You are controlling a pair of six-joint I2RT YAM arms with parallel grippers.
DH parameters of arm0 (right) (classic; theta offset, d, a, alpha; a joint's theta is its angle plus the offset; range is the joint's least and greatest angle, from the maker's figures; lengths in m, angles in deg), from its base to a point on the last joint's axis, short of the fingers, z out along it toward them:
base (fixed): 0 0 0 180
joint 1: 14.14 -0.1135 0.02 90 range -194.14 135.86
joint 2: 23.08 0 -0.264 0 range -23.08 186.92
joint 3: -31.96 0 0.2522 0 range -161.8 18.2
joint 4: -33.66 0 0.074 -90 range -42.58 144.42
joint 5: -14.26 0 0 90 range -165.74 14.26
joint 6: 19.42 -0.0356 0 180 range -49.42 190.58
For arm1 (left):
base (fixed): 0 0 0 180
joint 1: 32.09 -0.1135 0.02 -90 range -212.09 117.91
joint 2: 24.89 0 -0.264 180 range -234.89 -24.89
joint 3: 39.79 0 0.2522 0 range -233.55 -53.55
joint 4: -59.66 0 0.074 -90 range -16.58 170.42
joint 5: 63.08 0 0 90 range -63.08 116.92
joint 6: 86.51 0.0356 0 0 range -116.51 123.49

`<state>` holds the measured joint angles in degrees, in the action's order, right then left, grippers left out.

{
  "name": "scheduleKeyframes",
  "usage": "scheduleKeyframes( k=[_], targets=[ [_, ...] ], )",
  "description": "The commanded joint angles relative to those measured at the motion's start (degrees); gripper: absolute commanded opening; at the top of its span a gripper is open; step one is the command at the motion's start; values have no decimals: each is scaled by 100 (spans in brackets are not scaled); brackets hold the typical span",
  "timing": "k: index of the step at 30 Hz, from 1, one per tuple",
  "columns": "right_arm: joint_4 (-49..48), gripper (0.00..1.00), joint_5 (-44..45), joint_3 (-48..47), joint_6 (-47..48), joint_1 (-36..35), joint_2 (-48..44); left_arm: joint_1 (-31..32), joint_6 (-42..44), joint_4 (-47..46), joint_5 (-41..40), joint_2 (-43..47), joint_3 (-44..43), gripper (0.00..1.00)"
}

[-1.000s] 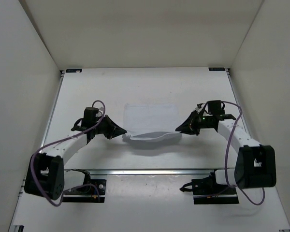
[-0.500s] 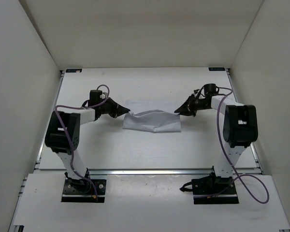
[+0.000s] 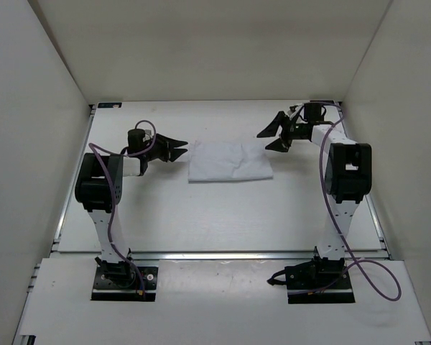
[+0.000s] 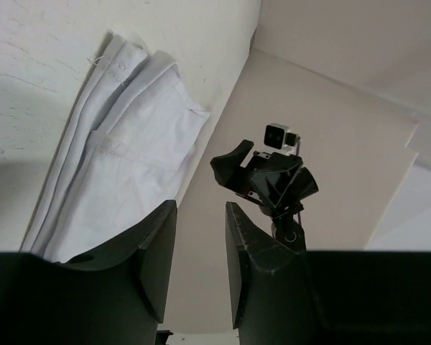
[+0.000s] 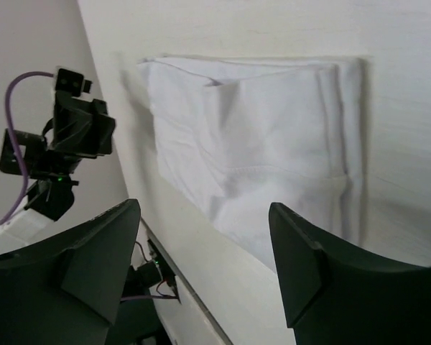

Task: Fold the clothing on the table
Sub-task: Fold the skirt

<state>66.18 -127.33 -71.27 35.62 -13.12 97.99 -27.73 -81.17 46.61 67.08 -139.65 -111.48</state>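
Observation:
The clothing (image 3: 228, 161) lies on the table (image 3: 201, 215) as a white, folded, layered rectangle with a few wrinkles. My left gripper (image 3: 181, 149) hovers just off its left edge, open and holding nothing. Off the cloth's far right corner, my right gripper (image 3: 271, 136) stands wide open and empty. In the left wrist view the clothing (image 4: 129, 158) lies to the left of the open gripper (image 4: 200, 215), with the right gripper (image 4: 269, 180) beyond it. The right wrist view has the clothing (image 5: 258, 136) lying flat ahead of the spread fingers (image 5: 108, 251).
White walls (image 3: 50, 79) enclose the table on three sides. Metal rails (image 3: 201, 254) run along the table's edges. Both arm bases (image 3: 122, 280) sit at the near edge, with purple cables (image 3: 366, 277) looping beside the right arm.
Both grippers carried the cloth's near edge away to the far side, folding it over, then opened and let go. The cloth now lies flat in layers.

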Motion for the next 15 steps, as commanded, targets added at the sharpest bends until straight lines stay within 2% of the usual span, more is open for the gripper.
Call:
scheduleKeyframes(
  k=[1,4,6,10,15],
  targets=[
    [64,69,570,272,471,188,-436,-67,-34,-493,96,288,81,44],
    [757,70,1185,167,1025,197,-383,-5,651,408,220,261,-147,44],
    [1190,70,1860,106,1403,110,-295,126,1597,1219,27,252,-445,44],
    [1585,70,2557,61,1861,-58,-146,389,2734,2870,-544,77,-1122,44],
    [1946,68,2865,-176,2186,-531,196,521,3429,3664,-1097,-99,-1238,42]
  ],
)
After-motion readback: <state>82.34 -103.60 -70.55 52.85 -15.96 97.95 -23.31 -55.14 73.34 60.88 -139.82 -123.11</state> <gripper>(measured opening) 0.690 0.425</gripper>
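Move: The skirt lies half folded between the hands, and the near-right corner is the right hand's mark: some 10 cm back of it, 5 cm to its right and 11 cm below. The skirt's middle is about 12 cm to that hand's left, 3 cm back. From the left hand, the near-left corner lies roughly 10 cm back, 2 cm to the right and 8 cm down, and the far-left corner 8 cm ahead and 4 cm right. The right hand, fingers wide open throughout, sinks about 7.5 cm while drawing back and swinging out to its right by roughly 4 cm each, down towards the skirt's near-right corner, easing a little back to the left at the end as its fingers tip some 25 degrees steeper. After a short pause the left hand, still part open, goes more slowly, a couple of centimetres down and right with a slight draw back towards the skirt's left edge, its fingers also tipping down by about 20 degrees and turning clockwise. ##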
